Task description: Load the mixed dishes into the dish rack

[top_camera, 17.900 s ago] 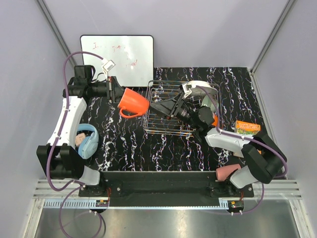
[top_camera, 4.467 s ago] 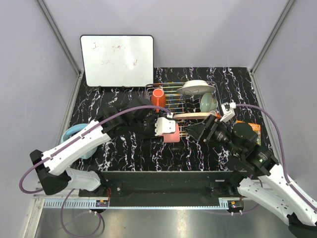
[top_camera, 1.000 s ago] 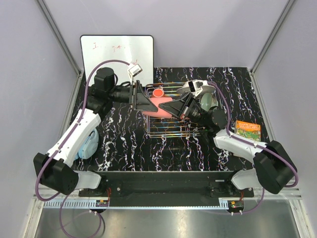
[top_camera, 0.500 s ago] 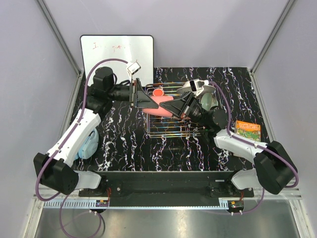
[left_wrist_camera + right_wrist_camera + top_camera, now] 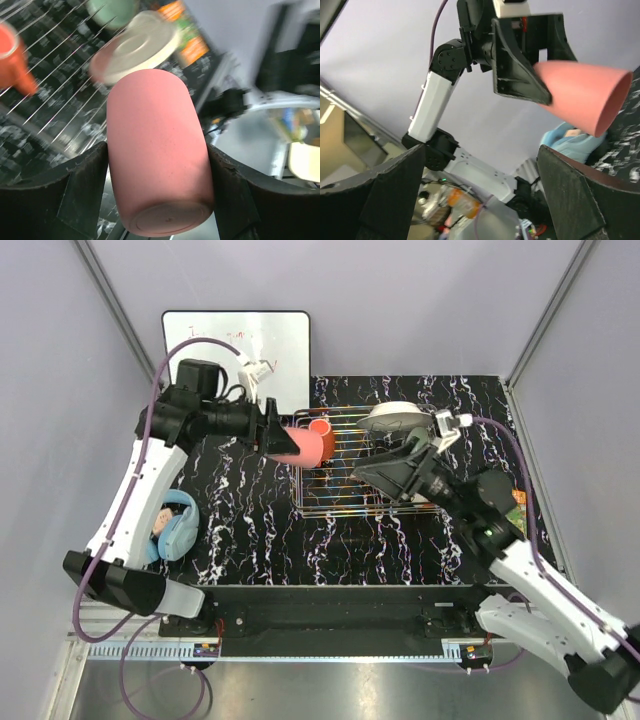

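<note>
My left gripper (image 5: 283,439) is shut on the pink cup (image 5: 303,446), held on its side in the air over the left end of the dish rack (image 5: 335,508). In the left wrist view both fingers press the pink cup (image 5: 155,150) around its base end. Inside the rack stand the orange mug (image 5: 320,428) and the upturned white bowl (image 5: 395,418). The mint-green bowl (image 5: 107,7) shows at the top of the left wrist view. My right gripper (image 5: 362,473) hangs open over the rack's right half with nothing between its fingers (image 5: 395,190), and it faces the pink cup (image 5: 585,95).
Blue headphones (image 5: 175,525) lie at the table's left side. A whiteboard (image 5: 240,350) leans against the back wall. The orange book (image 5: 518,502) lies right of the rack, mostly behind my right arm. Grey walls close in both sides.
My right gripper has opened, let go of the pink cup and drawn back to the right. My left gripper has kept the cup and carried it slightly left.
</note>
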Robot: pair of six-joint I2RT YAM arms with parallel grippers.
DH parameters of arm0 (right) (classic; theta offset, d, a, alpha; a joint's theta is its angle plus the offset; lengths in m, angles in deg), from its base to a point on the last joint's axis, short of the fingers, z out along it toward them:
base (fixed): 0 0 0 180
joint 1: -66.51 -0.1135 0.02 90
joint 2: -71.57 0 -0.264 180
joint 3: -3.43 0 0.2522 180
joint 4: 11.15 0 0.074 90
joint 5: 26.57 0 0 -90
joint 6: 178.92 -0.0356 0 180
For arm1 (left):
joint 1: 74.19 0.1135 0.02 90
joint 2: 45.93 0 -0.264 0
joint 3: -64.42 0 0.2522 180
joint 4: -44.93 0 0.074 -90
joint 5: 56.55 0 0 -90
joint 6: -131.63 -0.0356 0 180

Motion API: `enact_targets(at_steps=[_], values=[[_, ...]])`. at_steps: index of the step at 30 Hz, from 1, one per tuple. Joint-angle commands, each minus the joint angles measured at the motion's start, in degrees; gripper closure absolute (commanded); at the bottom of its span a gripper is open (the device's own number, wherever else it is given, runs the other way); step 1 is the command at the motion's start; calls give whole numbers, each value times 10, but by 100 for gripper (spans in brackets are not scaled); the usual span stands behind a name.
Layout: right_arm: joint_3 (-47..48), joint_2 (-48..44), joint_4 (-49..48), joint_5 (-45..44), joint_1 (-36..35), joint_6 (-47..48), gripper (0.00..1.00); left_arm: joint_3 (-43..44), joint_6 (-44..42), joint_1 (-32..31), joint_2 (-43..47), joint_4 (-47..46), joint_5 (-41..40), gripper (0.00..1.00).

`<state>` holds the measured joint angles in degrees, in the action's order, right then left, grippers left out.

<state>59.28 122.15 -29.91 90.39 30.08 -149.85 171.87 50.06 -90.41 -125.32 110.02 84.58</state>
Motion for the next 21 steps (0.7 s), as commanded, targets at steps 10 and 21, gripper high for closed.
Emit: enact_targets(at_steps=[10,21], values=[[63,-254,418,-184,1,165,0,97,-194,-161,-144,136,-402,100],[36,-307,451,-202,1,152,0,158,-214,-216,-276,140,-498,100]])
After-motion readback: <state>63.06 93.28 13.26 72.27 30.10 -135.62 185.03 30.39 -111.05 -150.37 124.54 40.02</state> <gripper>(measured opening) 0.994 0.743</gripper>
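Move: The open spot at the rack's left front, where the left hand is taking the pink cup, lies some 5 cm ahead of that hand, 4 cm to its right and about 24 cm below. The red mug sits around 10 cm beyond that spot and 1 cm farther right; the pink-and-white plate stands level with it, some 22 cm to its right. From the empty right hand the spot lies about 13 cm ahead, 13 cm left and 30 cm down. Downward and a little forward, the left arm carries the pink cup about 15 cm lower towards the rack's left front, in front of the red mug, tipping its fingers some 45 degrees from pointing right to nearly straight down, keeping its grip. The right hand, already open and clear, backs off about 10 cm to the right and somewhat back, turning clockwise and rising slightly before it sinks. ##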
